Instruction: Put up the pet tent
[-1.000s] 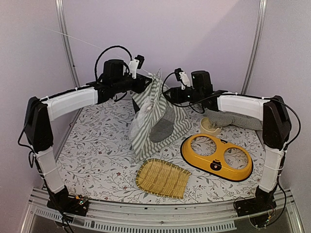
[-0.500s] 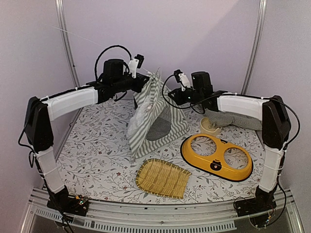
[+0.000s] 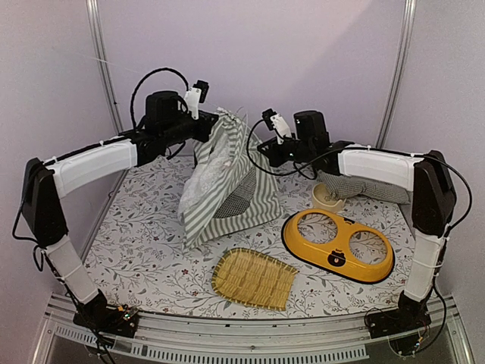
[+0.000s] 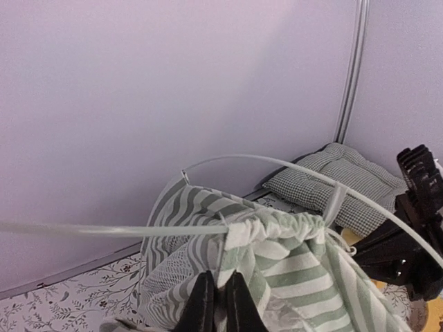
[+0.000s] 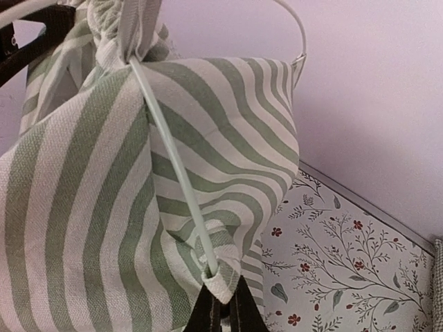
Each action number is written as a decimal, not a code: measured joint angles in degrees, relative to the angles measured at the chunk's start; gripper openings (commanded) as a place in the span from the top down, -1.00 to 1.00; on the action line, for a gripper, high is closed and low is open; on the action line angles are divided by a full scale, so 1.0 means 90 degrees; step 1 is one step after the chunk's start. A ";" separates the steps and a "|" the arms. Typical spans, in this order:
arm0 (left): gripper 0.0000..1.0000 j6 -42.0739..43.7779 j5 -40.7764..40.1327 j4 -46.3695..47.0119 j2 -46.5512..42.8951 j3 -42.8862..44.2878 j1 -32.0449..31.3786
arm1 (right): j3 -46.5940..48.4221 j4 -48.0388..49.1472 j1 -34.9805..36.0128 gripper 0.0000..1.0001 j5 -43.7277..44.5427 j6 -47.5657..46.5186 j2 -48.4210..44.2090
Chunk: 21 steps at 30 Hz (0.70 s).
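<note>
The pet tent (image 3: pixel 221 186), grey-green and white striped with a mesh window, hangs half raised at the back middle of the table. My left gripper (image 3: pixel 208 133) is shut on its fabric just below the gathered top; in the left wrist view the black fingers (image 4: pixel 202 308) pinch striped cloth (image 4: pixel 297 270) under a thin white pole (image 4: pixel 111 229). My right gripper (image 3: pixel 261 154) is shut on a lower corner of the tent. In the right wrist view the gripper (image 5: pixel 221 312) clamps the corner pocket (image 5: pixel 223 280) where a white pole (image 5: pixel 173 166) ends.
A checked cushion (image 3: pixel 371 186) lies at the back right, with a small cream bowl (image 3: pixel 327 196) in front of it. A yellow two-hole feeder (image 3: pixel 339 244) sits at right and a woven bamboo tray (image 3: pixel 252 277) near the front middle. Walls enclose the back and sides.
Both grippers have shut on the tent. The left arm has swung left and pulled the tent's top that way, spreading the fabric. The right arm has barely moved.
</note>
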 measured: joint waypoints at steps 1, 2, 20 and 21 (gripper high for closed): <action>1.00 -0.0049 -0.0063 0.0000 -0.0107 -0.0049 0.0053 | -0.0002 -0.0087 0.0007 1.00 0.0109 -0.0061 -0.0070; 1.00 -0.0085 -0.0112 0.0000 -0.0209 -0.0080 0.0131 | -0.0005 -0.0177 0.0007 1.00 0.0240 -0.0138 -0.0158; 1.00 -0.1302 -0.0386 0.0423 -0.1700 -0.1013 0.1234 | 0.0661 -0.1188 -0.0556 1.00 0.2514 -0.1008 -0.1265; 1.00 -0.1399 -0.0369 0.0471 -0.1732 -0.1117 0.1268 | 0.0680 -0.1231 -0.0634 1.00 0.2545 -0.1027 -0.1265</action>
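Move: Both my hands already pinch the bunched pet tent by upper parts of its cloth. Its middle hangs about 4 cm to the right, 4 cm back and 18 cm below my left hand; from my right hand it is some 8 cm left, 3 cm back and 9 cm down. The yellow bowl stand lies about 21 cm right and 17 cm back of my right hand, the round tub 20 cm right and about level, both some 23 cm below it. I pull the tent cloth apart, both grips staying shut: my left hand goes about 13 cm left while rising some 8 cm, then sinks a little, turning about 15 degrees counter-clockwise and rolling its left side down. My right hand draws right about 13 cm and up nearly 12, swinging some 25 degrees clockwise and tipping its fingers up, away from my left hand. ##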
